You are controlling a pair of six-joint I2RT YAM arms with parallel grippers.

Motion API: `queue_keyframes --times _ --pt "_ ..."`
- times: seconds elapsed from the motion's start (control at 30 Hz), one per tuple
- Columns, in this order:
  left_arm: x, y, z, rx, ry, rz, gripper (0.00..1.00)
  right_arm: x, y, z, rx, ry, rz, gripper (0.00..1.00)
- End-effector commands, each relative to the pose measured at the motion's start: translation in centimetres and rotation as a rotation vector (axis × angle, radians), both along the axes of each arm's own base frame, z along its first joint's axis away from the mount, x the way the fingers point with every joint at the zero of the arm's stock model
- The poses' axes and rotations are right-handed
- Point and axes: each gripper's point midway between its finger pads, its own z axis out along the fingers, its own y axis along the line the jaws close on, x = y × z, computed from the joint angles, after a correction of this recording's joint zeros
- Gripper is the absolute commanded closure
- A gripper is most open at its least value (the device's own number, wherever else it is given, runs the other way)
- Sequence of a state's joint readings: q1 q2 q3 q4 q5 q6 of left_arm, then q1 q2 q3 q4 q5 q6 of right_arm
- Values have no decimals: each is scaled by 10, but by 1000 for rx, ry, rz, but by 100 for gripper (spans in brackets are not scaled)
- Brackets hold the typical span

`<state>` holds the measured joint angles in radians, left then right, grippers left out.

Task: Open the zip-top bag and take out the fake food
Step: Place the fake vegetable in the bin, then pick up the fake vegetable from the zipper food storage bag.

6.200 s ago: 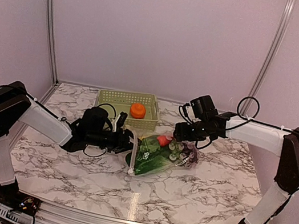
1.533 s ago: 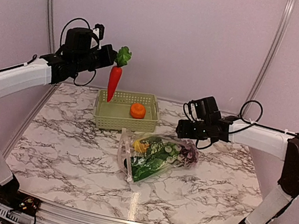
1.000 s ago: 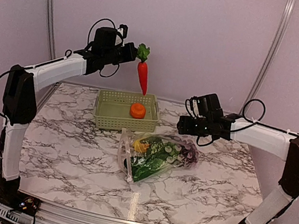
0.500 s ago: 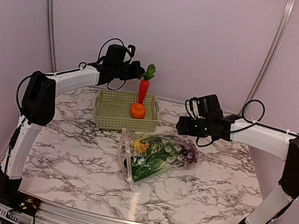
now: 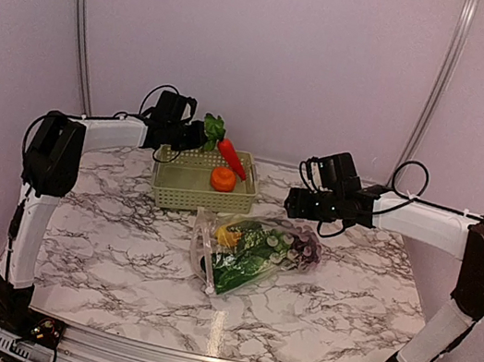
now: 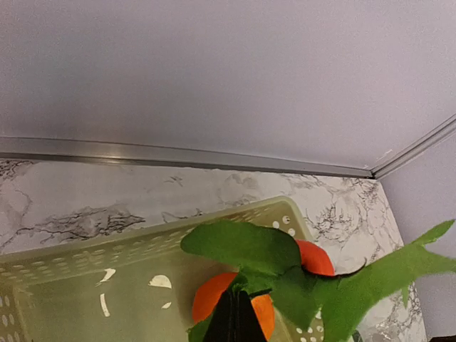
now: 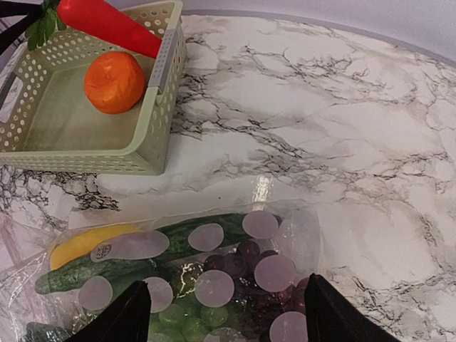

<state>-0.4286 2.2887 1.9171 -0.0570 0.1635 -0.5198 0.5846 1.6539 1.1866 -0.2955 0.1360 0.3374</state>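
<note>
The clear zip-top bag [image 5: 253,249] lies on the marble in front of the basket, holding fake food: a cucumber, a yellow piece [image 7: 85,244], green and purple grapes [image 7: 249,265]. My left gripper [image 5: 197,138] is shut on the green leaves [image 6: 242,246] of a red carrot [image 5: 233,158]. The carrot slants over the far right corner of the pale green basket [image 5: 186,192]. An orange [image 5: 222,178] sits inside the basket. My right gripper [image 7: 228,320] hangs open just above the bag's grape end, nothing between its fingers [image 7: 132,317].
The basket stands at the back of the table near the wall. Bare marble lies left, right and in front of the bag. The right arm [image 5: 414,216] reaches in from the right side.
The left arm has come down from high up, lowering the carrot from upright above the basket to slanted over its far right corner. The right arm and the bag have not moved.
</note>
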Motion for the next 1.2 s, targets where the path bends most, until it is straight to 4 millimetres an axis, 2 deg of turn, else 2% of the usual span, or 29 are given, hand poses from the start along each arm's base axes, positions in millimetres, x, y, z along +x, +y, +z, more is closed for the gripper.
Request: queue_keyframes --times 0.0,0.13,0.23,0.3,0.5,0.6,0.7,0.9,0.93,1.1,1.17 --pt "-7 32 12 46 8 62 100 5 2 2 20 -3 0 28" --pt "-12 42 11 84 22 71 98 6 3 1 19 1 6 28" --pt "-17 46 15 99 21 78 81 7 4 1 18 1 8 28" --pt "-23 52 25 102 1 98 69 6 4 1 15 1 12 28" --pt "-50 58 46 94 -37 98 55 5 3 2 9 0 14 28" --pt "-71 57 53 98 -40 79 55 4 2 1 6 3 15 28" --pt "-96 54 50 97 -33 52 55 1 1 0 4 5 18 28" --pt "-149 52 31 105 8 2 58 -3 -1 -6 -7 20 25 29" --pt "-159 51 23 111 22 -6 59 -4 0 -6 -6 21 29 29" --pt "-207 39 2 102 67 -57 60 -7 5 0 -10 9 52 30" --pt "-220 31 -2 81 67 -76 60 -9 10 0 -29 7 62 30"
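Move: The left hand, pinching the carrot by its leaves, is over the far half of the bin. The bin's middle lies about 5 cm back, level sideways and some 14 cm below. The orange fake food sits in it about 4 cm back, 5 cm to the right and 13 cm down; the bag's middle is roughly 27 cm back and 17 cm right, 16 cm down. From the right hand the bin is about 14 cm ahead, 22 cm left and 11 cm down. Still pinching the carrot's leaves, the left hand carries it left and down about 4 cm each way into the bin, then opens to nearly half and lets go. Empty, it climbs some 8 cm while drawing back, then keeps going back and sinks again, about 20 cm back in all, past the bin's near side towards the bag. ##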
